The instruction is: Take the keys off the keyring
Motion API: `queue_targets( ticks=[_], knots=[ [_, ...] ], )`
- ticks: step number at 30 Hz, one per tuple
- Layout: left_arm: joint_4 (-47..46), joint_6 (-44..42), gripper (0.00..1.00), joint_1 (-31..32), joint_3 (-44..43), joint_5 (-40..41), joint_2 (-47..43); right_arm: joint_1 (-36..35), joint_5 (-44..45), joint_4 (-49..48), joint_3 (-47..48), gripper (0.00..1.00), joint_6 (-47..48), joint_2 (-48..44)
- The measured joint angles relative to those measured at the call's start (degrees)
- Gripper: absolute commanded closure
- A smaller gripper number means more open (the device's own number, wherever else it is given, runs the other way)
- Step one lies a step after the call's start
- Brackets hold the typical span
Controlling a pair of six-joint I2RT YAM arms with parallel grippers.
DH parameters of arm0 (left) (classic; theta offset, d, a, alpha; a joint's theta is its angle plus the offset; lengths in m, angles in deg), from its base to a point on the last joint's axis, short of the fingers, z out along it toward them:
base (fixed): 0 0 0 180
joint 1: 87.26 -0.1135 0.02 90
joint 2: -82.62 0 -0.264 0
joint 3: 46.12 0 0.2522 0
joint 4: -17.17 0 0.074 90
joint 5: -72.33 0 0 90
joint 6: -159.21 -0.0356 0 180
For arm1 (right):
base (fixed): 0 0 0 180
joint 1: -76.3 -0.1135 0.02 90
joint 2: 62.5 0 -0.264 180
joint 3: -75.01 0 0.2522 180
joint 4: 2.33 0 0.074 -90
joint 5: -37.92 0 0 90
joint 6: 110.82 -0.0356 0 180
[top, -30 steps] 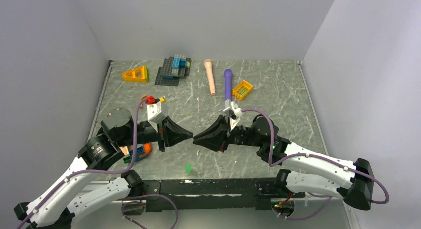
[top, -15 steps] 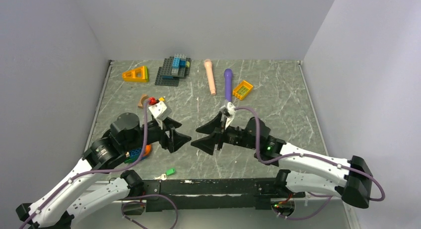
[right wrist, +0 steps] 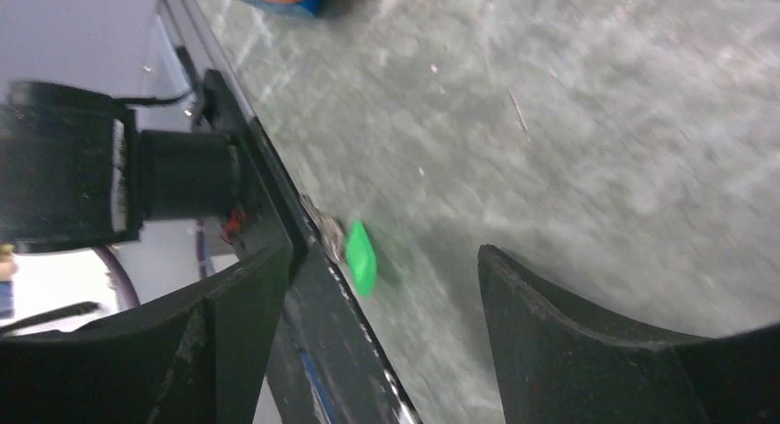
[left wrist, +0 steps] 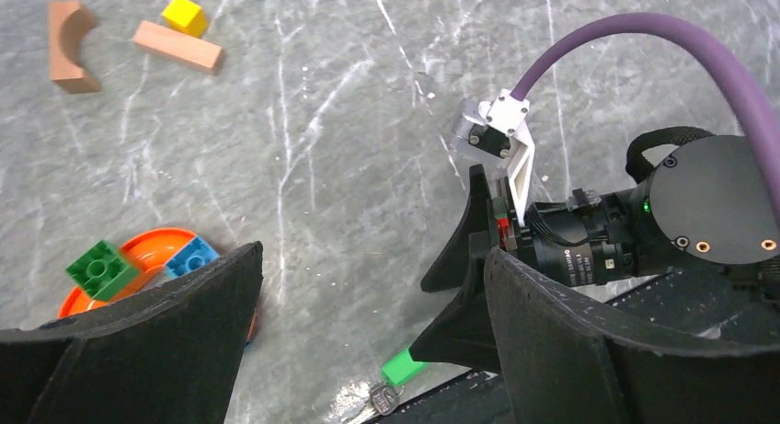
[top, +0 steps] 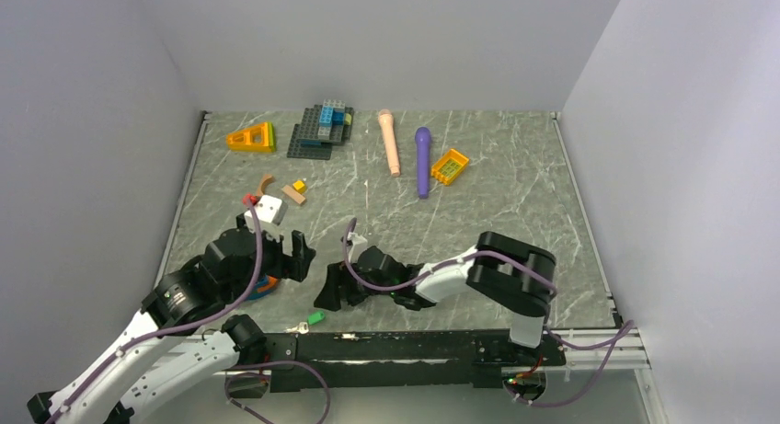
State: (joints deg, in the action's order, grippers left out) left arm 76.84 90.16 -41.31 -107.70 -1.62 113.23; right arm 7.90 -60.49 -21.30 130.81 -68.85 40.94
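Note:
The keys lie on the table at its near edge: a green tag (top: 315, 318) joined to a silver key (top: 297, 327). They also show in the left wrist view, tag (left wrist: 401, 364) and key (left wrist: 382, 398), and in the right wrist view, tag (right wrist: 361, 256). My left gripper (top: 296, 258) is open and empty, up and left of the tag. My right gripper (top: 328, 293) is open and empty, low over the table, its tips just beside the tag. In the left wrist view, one of its fingers (left wrist: 460, 337) covers the tag's end. I cannot make out the ring itself.
An orange dish (top: 267, 286) with bricks sits by the left arm. Small wooden blocks (top: 281, 189) lie behind it. A brick plate (top: 317, 130), a yellow wedge (top: 251, 137), peach (top: 390, 143) and purple (top: 422, 160) rods and a yellow piece (top: 450, 166) lie far back. The black rail (top: 395, 341) borders the keys.
The two grippers were tip to tip above the table; both opened and the keys dropped to the near edge. The right gripper swung left and down to the tag, and the left arm drew back.

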Motion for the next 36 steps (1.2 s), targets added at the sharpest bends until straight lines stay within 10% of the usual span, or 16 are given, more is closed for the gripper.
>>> queue_targets(
  ticks=[11, 18, 31, 36],
  knots=[
    [1.97, 0.76, 0.07, 0.00, 0.00, 4.76, -1.97, -0.07, -3.96, -12.50, 2.03, 0.45, -11.72, 8.81],
    [1.99, 0.76, 0.08, 0.00, 0.00, 4.92, -1.95, -1.81, -4.61, -12.52, 2.03, 0.51, -13.62, 9.09],
    [1.95, 0.74, 0.10, 0.00, 0.02, 4.79, -1.95, -4.02, -4.44, -10.40, 2.08, 1.00, -13.86, 9.09],
    [1.51, 0.44, 0.12, 0.00, 0.24, 3.43, -2.27, -4.00, -3.19, -5.73, 2.27, 1.00, -11.37, 7.39]
  ],
)
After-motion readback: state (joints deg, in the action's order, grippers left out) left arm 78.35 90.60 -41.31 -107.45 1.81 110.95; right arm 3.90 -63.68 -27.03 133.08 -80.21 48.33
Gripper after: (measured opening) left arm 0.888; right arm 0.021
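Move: Behind the right hand and to its left lies the keyring's green tag, about 4 cm back, 4 cm left and 2 cm lower. The keys reach on from the tag, some 4 cm farther left and 2 cm nearer the base. The orange-and-blue toy stands roughly 6 cm ahead of this hand and 19 cm to its left. From the left hand the tag is about 9 cm back, straight in line sideways and some 20 cm below. Sliding its leftward-pointing fingers about 3 cm left just over the table, the right hand then draws back some 4 cm towards the base until its tips are at the green tag, the wrist turning by roughly 10 degrees. The wide-open fingers close all the way meanwhile and, sinking about 1 cm, pinch the tag's right-hand end. ##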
